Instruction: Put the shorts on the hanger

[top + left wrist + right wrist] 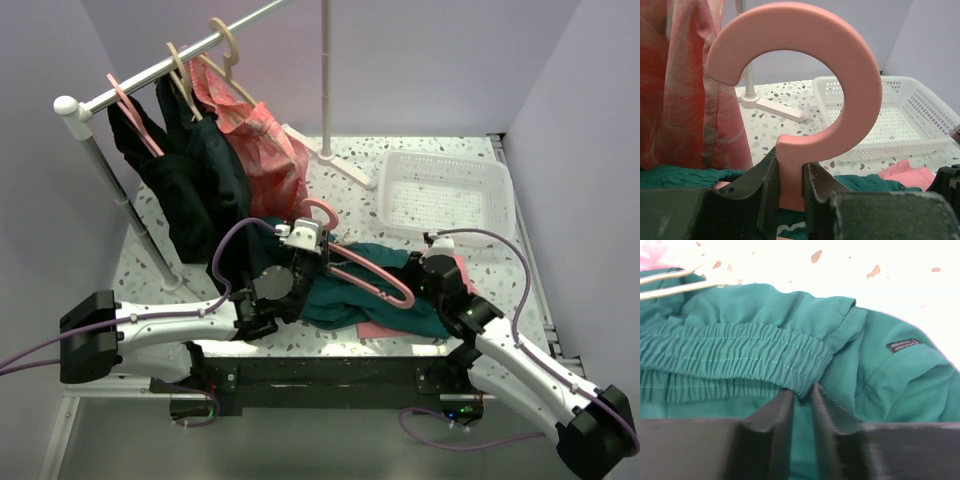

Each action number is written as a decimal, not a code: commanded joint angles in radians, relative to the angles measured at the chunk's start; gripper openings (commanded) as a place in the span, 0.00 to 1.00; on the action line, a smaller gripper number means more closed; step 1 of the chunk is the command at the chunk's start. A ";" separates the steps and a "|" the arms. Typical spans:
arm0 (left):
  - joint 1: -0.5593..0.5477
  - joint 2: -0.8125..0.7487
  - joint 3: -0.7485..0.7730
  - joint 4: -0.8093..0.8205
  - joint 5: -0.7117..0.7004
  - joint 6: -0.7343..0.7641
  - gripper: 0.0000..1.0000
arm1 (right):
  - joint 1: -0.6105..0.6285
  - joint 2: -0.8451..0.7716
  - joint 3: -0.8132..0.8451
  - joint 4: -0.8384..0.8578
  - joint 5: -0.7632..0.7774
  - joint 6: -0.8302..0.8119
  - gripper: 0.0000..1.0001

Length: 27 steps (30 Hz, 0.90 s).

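Observation:
The salmon-pink hanger (375, 275) lies slanted over the teal-green shorts (345, 300) at the table's near middle. My left gripper (305, 240) is shut on the hanger's neck just below the rounded hook (840, 60); both black fingers (760, 185) press its sides. In the right wrist view the shorts (740, 350) fill the frame, elastic waistband uppermost. My right gripper (802, 392) has its jaws drawn narrow, pinching the waistband's folded edge between the tips. From above, this gripper (425, 275) sits at the shorts' right end.
A white mesh basket (445, 195) stands at the back right. The clothes rack (150, 75) at the back left carries dark garments (195, 185), a red-pink garment (265, 150) and beige hangers. Its white post (325, 80) rises behind. A pink cloth (378, 330) peeks from under the shorts.

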 commanded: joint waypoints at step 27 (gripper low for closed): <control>0.004 0.166 0.027 0.787 -0.033 0.504 0.00 | 0.006 -0.015 0.789 -1.139 -0.204 0.602 0.00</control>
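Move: The right hand's half-closed fingers are already at the right corner of the shorts' waistband, its edge about 1 cm below them. The hanger's free end is some 9 cm back, 3 cm left and 6 cm above; the white basket sits about 19 cm ahead and 8 cm right, slightly lower. The left hand still grips the hanger's neck; from it that waistband corner lies about 18 cm right, nearly level fore and aft, and 18 cm below. Right hand pinches the waistband, lifts it about 12 cm and back towards the hanger end the left raises. ##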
